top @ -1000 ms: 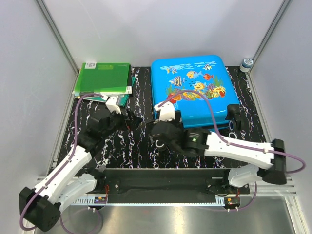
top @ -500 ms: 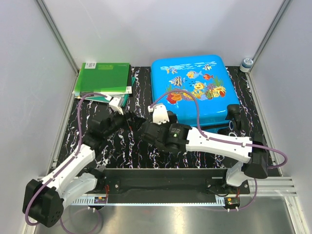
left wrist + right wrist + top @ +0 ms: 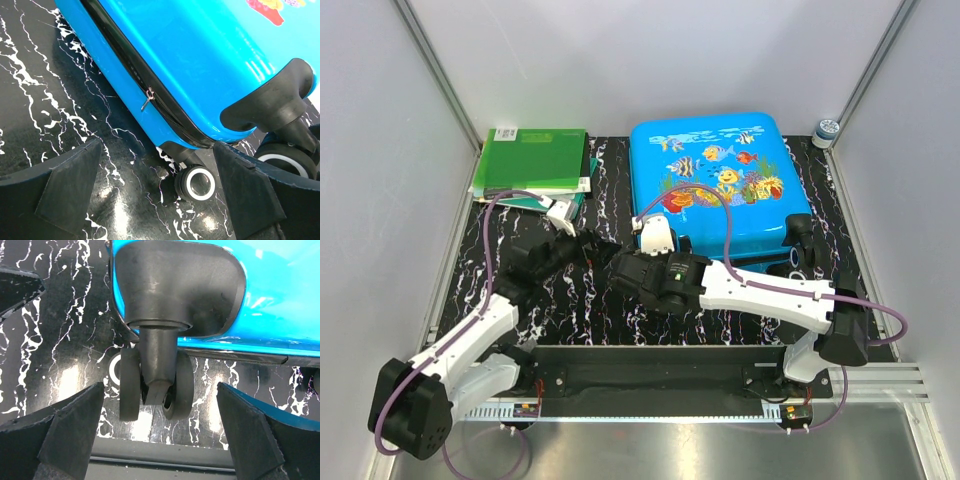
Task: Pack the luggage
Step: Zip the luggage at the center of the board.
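The luggage is a bright-blue hard-shell suitcase with a fish print. It lies flat and zipped shut on the black marbled mat. My left gripper hovers open just left of its near-left corner. In the left wrist view the zipper pull and a white-rimmed wheel lie ahead of that gripper, with nothing between the fingers. My right gripper is open at the same corner. In the right wrist view a black twin caster stands just beyond the gap of that gripper, untouched.
A stack of green folders lies at the back left of the mat. A small jar stands on the mat at the back right. White walls close in three sides, and the table's front rail runs just in front of the caster.
My left gripper has slid right toward the suitcase's near-left corner. The right arm has stretched further left and its wrist has settled at that corner. Both grippers stay open.
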Motion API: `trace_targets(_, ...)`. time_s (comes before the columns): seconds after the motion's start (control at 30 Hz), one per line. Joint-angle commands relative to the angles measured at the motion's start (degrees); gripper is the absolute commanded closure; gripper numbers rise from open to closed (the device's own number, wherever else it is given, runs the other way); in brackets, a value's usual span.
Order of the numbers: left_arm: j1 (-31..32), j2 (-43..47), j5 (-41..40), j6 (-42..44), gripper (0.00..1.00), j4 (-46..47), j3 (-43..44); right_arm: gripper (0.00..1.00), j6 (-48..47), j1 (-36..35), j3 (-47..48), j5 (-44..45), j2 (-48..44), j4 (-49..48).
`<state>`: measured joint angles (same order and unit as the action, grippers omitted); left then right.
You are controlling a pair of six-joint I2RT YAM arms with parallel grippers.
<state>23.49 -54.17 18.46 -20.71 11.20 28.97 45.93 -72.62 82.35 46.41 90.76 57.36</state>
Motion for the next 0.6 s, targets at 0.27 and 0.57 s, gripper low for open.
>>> trace_targets(0.27, -0.46, -1.73, 4.39, 3.66, 0.01, 9.62, -2.07, 0.35, -3.65, 3.8, -4.82, -0.97, -1.98, -8.67)
trace_targets(0.57, -0.46, -5.85, 10.63, 3.57, 0.07, 19.89, -5.24, 1.0, -4.53, 5.82, -8.95, -0.01, -12.34, -8.85)
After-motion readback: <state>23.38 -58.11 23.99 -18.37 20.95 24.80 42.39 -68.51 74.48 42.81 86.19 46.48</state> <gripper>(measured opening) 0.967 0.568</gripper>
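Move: The suitcase's upper wheel at its near left corner sits just beyond the right hand's fingers, about 2 cm ahead, level sideways and 2 cm lower. The lower wheel is roughly 3 cm ahead of that hand, 3 cm left and 14 cm below. For the left hand, the zipper pull lies some 4 cm ahead, 7 cm right and 6 cm down; the upper wheel is about 4 cm back and 10 cm right, near its height. The upper wheel is taken by the right hand, which reaches about 2 cm down and nearly as far forward, closes its wide-open fingers to around half and pinches it from both sides, then rises about 1 cm with the grip kept. Meanwhile the left hand, fingers still open, sinks some 2 cm and eases a little over 1 cm right towards the zipper pull, turning about 5 degrees clockwise. ##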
